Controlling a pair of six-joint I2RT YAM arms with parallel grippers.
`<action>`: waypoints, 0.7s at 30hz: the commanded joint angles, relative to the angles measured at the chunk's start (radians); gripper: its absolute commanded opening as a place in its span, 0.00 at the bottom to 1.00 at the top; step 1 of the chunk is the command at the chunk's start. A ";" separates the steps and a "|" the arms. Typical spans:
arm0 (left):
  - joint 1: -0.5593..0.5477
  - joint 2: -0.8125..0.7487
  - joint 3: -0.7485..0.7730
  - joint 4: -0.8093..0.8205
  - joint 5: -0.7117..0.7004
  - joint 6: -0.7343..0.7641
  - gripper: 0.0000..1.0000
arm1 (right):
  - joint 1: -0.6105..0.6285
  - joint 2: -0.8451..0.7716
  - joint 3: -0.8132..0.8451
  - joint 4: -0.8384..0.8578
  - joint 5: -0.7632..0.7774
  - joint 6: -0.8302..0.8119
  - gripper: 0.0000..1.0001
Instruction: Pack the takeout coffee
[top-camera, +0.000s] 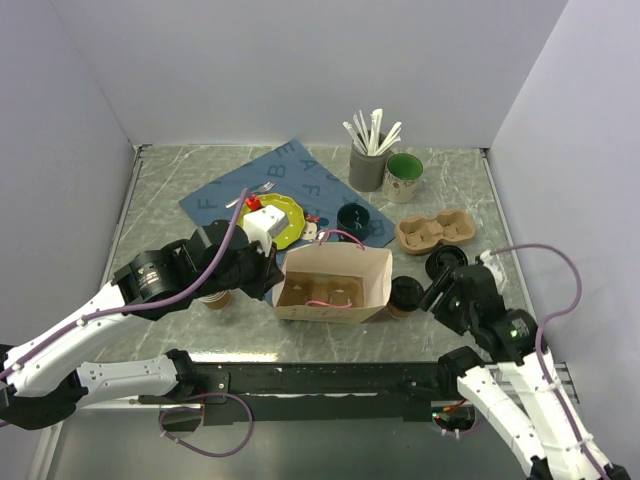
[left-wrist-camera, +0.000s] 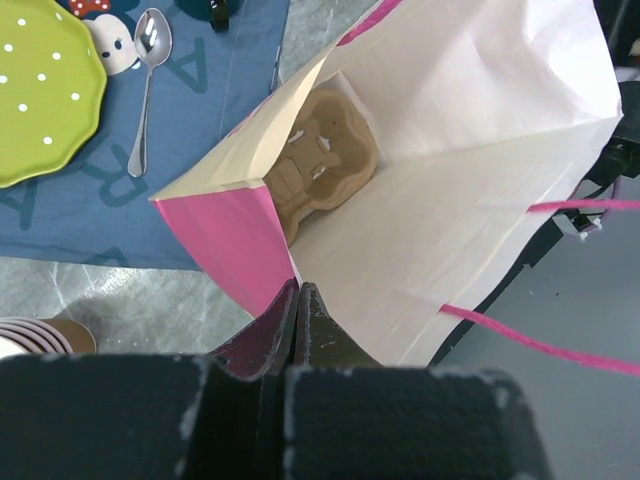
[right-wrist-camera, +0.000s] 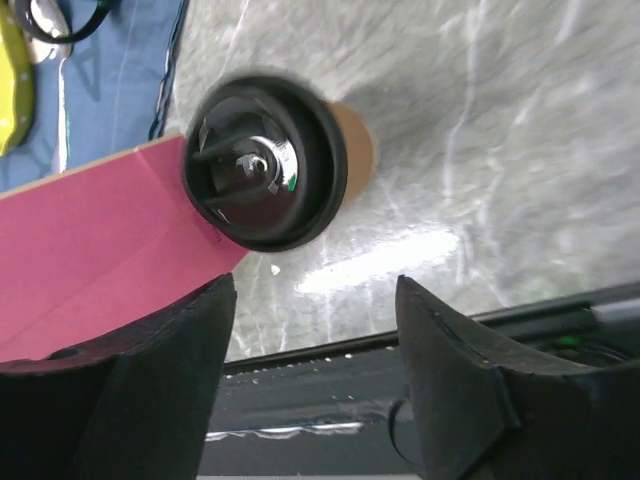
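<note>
The takeout coffee, a brown paper cup with a black lid, stands on the table against the right side of the paper bag. In the right wrist view the lid is ahead of my open, empty right gripper, which is just right of the cup in the top view. My left gripper is shut on the bag's left rim and holds it open; it also shows in the top view. A pulp cup carrier lies inside the bag.
Loose black lids and an empty pulp carrier are behind the right gripper. A green mug, a utensil holder, a dark mug and a green plate stand further back. Stacked cups are under the left arm.
</note>
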 joint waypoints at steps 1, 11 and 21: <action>0.005 -0.014 0.010 0.061 -0.002 0.014 0.01 | -0.007 0.131 0.147 -0.095 0.106 -0.098 0.77; 0.009 -0.054 -0.050 0.116 0.055 -0.006 0.01 | -0.007 0.345 0.233 0.036 -0.005 -0.297 0.86; 0.009 -0.063 -0.052 0.105 0.052 0.014 0.01 | -0.006 0.447 0.245 0.101 -0.053 -0.345 0.93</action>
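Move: The coffee cup with the black lid stands about 3 cm ahead of the right hand and 5 cm to its left, its middle some 8 cm lower. The open bag is just past the cup, about 22 cm to the hand's left and 4 cm ahead. The loose black lids lie about 14 cm ahead and 7 cm to the right. From the left hand, the cup is roughly 30 cm to the right, 2 cm ahead and 22 cm down. Lift the right gripper about 3 cm clear while easing it slightly right, then carry it forward and curve back left to come in beside the black-lidded cup, sinking a little, some 4 cm farther forward in all. Turn the hand about 15 degrees counter-clockwise, roll its left side down, point the fingers more steeply down, and open them nearly full. Keep the shut left fingers on the bag's edge. ##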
